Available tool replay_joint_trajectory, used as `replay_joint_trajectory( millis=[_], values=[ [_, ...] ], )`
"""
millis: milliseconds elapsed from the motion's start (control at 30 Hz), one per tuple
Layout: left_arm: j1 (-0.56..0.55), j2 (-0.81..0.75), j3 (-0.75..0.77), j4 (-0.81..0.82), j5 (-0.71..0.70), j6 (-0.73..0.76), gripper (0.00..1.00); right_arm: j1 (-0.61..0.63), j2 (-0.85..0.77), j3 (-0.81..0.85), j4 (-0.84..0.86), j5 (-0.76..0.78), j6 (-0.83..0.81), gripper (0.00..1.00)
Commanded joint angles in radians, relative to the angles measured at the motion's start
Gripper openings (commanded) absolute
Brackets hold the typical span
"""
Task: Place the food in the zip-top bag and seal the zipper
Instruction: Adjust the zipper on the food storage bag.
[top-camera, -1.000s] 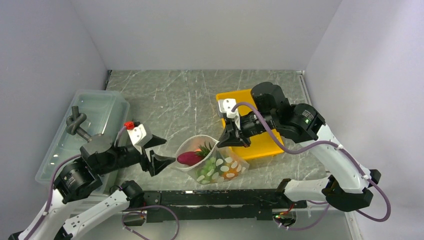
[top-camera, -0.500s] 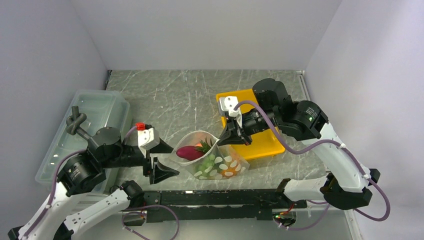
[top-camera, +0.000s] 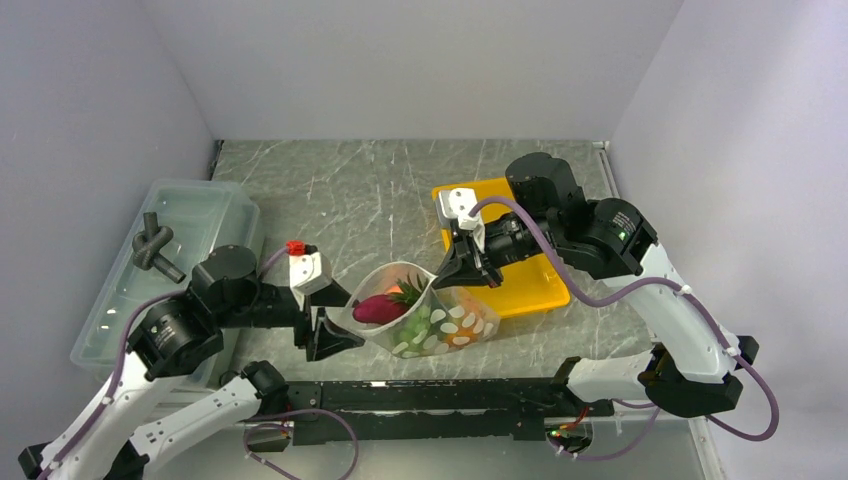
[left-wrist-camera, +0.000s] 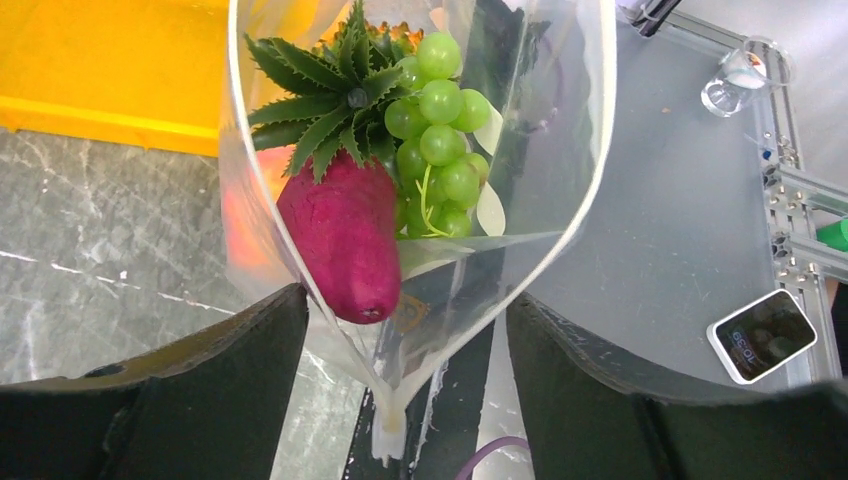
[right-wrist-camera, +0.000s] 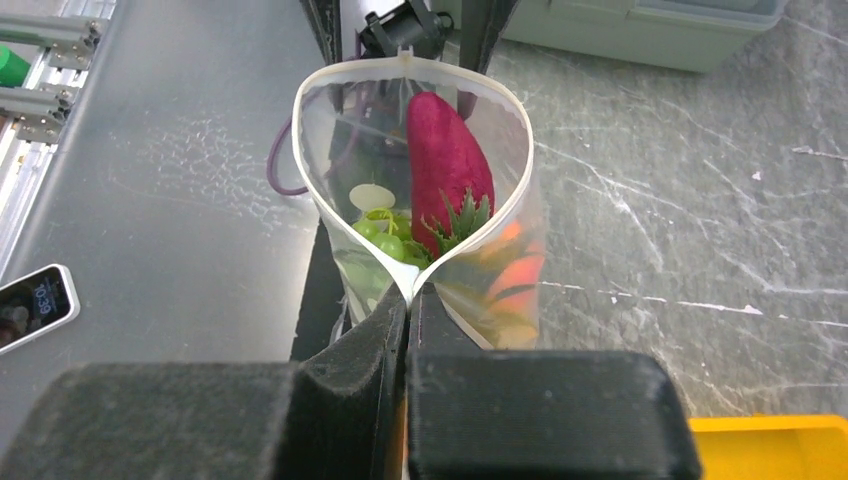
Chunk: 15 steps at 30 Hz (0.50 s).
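The clear dotted zip-top bag (top-camera: 440, 325) hangs open from my right gripper, above the table. It holds the dark red-purple piece (left-wrist-camera: 345, 235), green grapes (left-wrist-camera: 435, 130) and the pineapple with its green crown (left-wrist-camera: 335, 100); an orange-peach shape (right-wrist-camera: 510, 280) shows through the wall. The zipper (right-wrist-camera: 400, 65) is a whitish strip around the open mouth. My right gripper (top-camera: 452, 280) is shut on the mouth's far corner (right-wrist-camera: 408, 295). My left gripper (left-wrist-camera: 405, 330) is open, with its jaws either side of the mouth's near corner (left-wrist-camera: 395, 410), not touching it.
A yellow tray (top-camera: 530, 290) lies behind the bag under the right arm. A translucent lidded bin (top-camera: 190, 230) with a black knotted object (top-camera: 152, 248) stands at the left. A phone (left-wrist-camera: 765, 335) lies by the metal rail (top-camera: 430, 395) at the near edge.
My left gripper has moved right, up to the bag's near corner, and now straddles it, still open. The right gripper has kept its hold; the bag shifted slightly.
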Motion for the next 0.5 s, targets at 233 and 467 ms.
replay_joint_trajectory(
  millis=[233,467],
  values=[
    [0.004,0.088,0.005,0.04,0.125,0.072,0.4,-0.004,0.013,0.082,0.096,0.004,0.036,0.0],
    [0.004,0.093,0.008,0.022,0.082,0.06,0.2,-0.004,-0.004,0.081,0.122,0.043,0.06,0.0]
  ],
)
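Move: The left end of the food bag's zipper is between the left hand's open fingers, a couple of centimetres below their midpoint. Inside the bag, the purple sweet potato is roughly 5 cm to this hand's right, 1 cm ahead and 6 cm down. The green grapes are about 12 cm right, level fore-and-aft and 10 cm down. For the right hand, which already pinches the other zipper end, that left end is about 14 cm left, 3 cm back and 6 cm lower. Down and to the right, about 2 cm in all, the left hand eases onto the left end of the bag's mouth while its wide fingers close most of the way, bringing the two zipper rims together between the fingertips. The right hand keeps its shut pinch on the other zipper end, drifting up and forward by about 1 cm. ##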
